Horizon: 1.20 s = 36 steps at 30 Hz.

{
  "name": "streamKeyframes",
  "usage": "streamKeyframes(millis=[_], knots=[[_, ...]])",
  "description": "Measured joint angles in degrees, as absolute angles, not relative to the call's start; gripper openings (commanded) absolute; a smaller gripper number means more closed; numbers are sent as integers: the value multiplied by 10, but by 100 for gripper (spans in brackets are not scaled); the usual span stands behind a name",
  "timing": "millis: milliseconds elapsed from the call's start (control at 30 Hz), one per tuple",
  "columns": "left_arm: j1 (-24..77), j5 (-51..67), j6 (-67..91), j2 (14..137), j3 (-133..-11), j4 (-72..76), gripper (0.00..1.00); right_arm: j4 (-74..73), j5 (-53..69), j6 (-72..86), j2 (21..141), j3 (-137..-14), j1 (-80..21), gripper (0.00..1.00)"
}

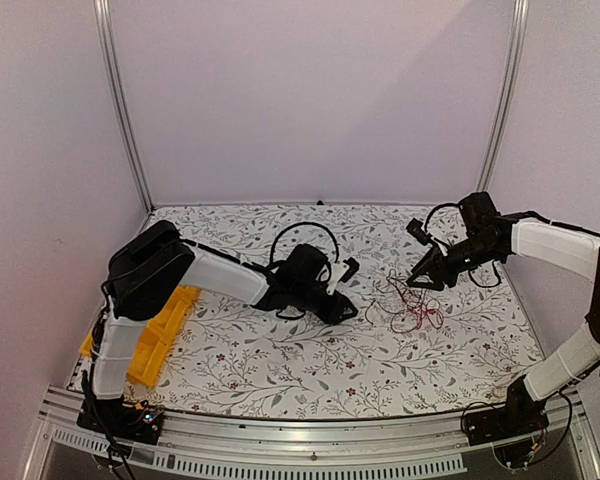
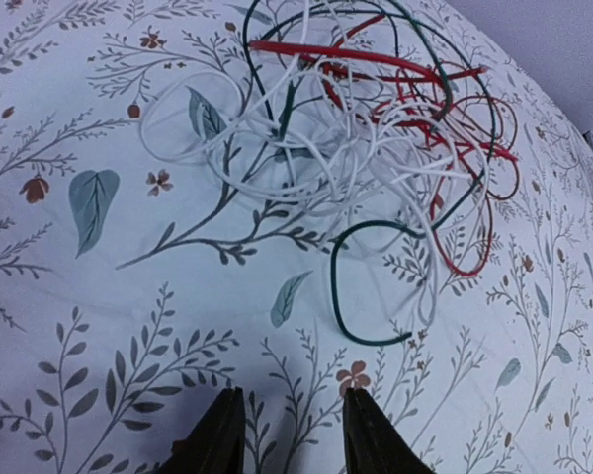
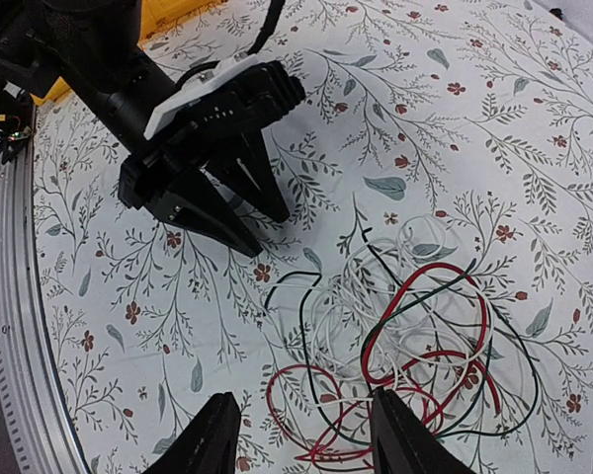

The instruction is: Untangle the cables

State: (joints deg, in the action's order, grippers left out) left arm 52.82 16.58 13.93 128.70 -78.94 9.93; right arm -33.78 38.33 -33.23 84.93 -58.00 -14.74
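The cables (image 1: 412, 306) lie in one loose tangle of thin red, white and dark strands on the floral table, right of centre. In the left wrist view the cables (image 2: 368, 148) fill the upper middle, and a dark loop curls toward my left gripper (image 2: 292, 420). That gripper is open, with only bare cloth between its fingers, a short way short of the pile. My left gripper (image 1: 351, 290) points right at the tangle. My right gripper (image 3: 304, 434) hangs open over the near edge of the cables (image 3: 405, 331), with red loops under the gap. My right gripper (image 1: 414, 282) sits well above the pile.
A yellow tray-like object (image 1: 162, 328) lies at the table's left edge beside the left arm. The left gripper (image 3: 269, 232) shows in the right wrist view, close to the tangle's left side. A metal rail (image 1: 300, 440) runs along the near edge.
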Motion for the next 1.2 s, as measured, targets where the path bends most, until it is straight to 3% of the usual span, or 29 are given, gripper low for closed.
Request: streamKeyframes(millis=[200, 467, 633, 867, 933, 1033, 1200], knots=[[538, 178, 142, 1344, -860, 118, 33, -333, 385, -332, 844, -569, -147, 49], [550, 156, 138, 1384, -914, 118, 0, -330, 393, -329, 844, -569, -147, 49], [551, 137, 133, 1366, -893, 113, 0, -330, 392, -329, 844, -570, -150, 50], [552, 94, 124, 1238, -768, 65, 0, -331, 357, -346, 851, -605, -211, 53], [552, 86, 125, 1191, -740, 65, 0, -329, 350, -350, 861, -624, -240, 56], [552, 80, 130, 1134, -724, 68, 0, -328, 349, -350, 888, -653, -269, 70], [556, 68, 140, 1082, -721, 76, 0, -314, 371, -329, 948, -702, -282, 74]])
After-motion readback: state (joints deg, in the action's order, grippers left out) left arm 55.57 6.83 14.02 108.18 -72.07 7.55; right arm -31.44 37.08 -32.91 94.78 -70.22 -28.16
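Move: Some 5 cm to the right of the left hand, about 1 cm ahead and 1 cm below, lies the loose end of the green cable. The white tangle is about 11 cm to the left hand's right and 3 cm ahead, the red cable loops some 15 cm right and 2 cm ahead, all on the table. From the raised right hand the green end is about 6 cm left, 1 cm ahead and 13 cm down. Reaching about 5 cm right, the left hand shuts its half-open fingers on the green cable's end, draws back left some 7 cm, then lifts it straight up about 13 cm. The right hand holds still above the tangle, then late on swings some 9 cm left towards the raised end, turning slightly counter-clockwise and opening wider around the cable just beside the left fingertips. ##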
